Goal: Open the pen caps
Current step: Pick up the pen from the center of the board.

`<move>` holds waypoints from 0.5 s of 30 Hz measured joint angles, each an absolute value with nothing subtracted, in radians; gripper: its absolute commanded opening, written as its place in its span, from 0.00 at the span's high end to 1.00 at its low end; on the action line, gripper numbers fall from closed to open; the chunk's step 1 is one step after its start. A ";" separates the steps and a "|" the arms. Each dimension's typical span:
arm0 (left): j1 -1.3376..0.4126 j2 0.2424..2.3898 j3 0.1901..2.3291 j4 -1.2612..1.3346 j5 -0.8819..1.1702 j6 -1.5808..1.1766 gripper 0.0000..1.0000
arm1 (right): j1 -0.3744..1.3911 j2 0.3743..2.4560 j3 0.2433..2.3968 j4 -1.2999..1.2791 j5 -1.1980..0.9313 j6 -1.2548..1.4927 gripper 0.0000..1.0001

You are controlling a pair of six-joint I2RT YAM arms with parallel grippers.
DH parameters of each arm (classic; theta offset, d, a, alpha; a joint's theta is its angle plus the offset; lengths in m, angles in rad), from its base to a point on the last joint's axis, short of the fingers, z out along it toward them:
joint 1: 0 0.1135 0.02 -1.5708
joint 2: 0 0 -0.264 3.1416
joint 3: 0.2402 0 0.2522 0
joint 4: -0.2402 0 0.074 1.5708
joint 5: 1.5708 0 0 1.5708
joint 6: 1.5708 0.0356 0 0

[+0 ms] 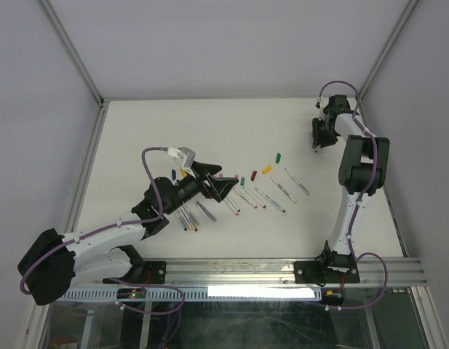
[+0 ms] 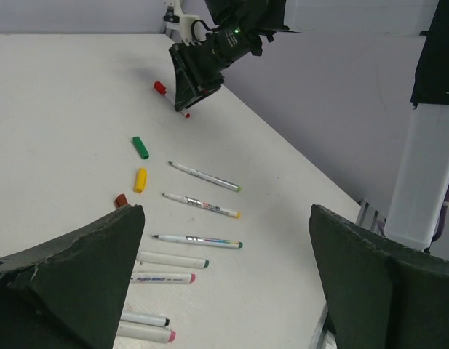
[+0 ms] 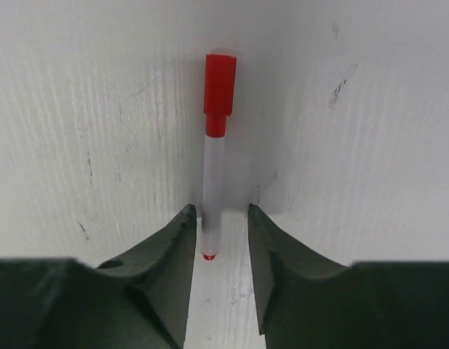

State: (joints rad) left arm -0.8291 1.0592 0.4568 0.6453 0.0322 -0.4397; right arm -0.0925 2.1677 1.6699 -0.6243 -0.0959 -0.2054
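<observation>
A pen (image 3: 214, 171) with a red cap (image 3: 220, 81) on it lies on the white table at the far right. My right gripper (image 3: 220, 212) is lowered over the pen's tail end, one finger on each side, closing, with a thin gap on the right. In the left wrist view the right gripper (image 2: 196, 89) stands over the pen's white tail end. My left gripper (image 2: 225, 233) hangs wide open and empty above the row of pens (image 1: 246, 198) mid-table. Loose caps lie beyond it: green (image 2: 140, 147), yellow (image 2: 140, 179), dark red (image 2: 121, 200).
Several uncapped and capped pens (image 2: 199, 241) lie side by side under the left gripper. More pens (image 1: 189, 218) lie near the left arm, with a blue cap (image 1: 173, 174) close by. The metal frame rail (image 1: 282, 270) runs along the near edge.
</observation>
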 measured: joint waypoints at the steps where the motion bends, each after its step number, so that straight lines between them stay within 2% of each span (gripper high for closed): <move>1: -0.829 1.059 0.456 0.648 0.033 -0.445 0.01 | -0.093 2.173 1.679 -0.624 -0.091 -0.208 0.73; 6: -0.829 1.060 0.442 0.654 0.033 -0.467 0.01 | -0.093 2.178 1.684 -0.625 -0.083 -0.222 0.92; 9: -0.829 1.071 0.435 0.672 0.036 -0.484 0.01 | -0.093 2.178 1.684 -0.626 -0.082 -0.233 0.99; 15: -0.821 1.150 0.434 0.733 0.081 -0.537 0.01 | -0.093 2.160 1.649 -0.604 -0.118 -0.286 1.00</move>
State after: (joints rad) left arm -0.8211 1.1496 0.4335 0.7330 0.0814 -0.5373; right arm -0.0933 2.1601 1.6493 -0.6041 -0.1184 -0.2859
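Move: Between the right hand's open fingertips lies the rear of the red pen's barrel; the pen's middle is about 3 cm ahead, 1 cm left and 1 cm below, its cap pointing forward. The green cap lies roughly 16 cm left and 3 cm back of this hand, the green-ended pen 9 cm left and 14 cm back, both 1 cm lower. From the left hand, the red pen is some 28 cm ahead, 34 cm right and 21 cm below. Closing from a little under half open to almost shut, the right fingers pinch the red pen's barrel near its tail end, while the hand stays in place low over the board and turns only about 5 degrees counter-clockwise at the end. The empty left hand, still wide open, sinks about 2 cm and eases 1 cm right, its fingers tipping slightly down. ##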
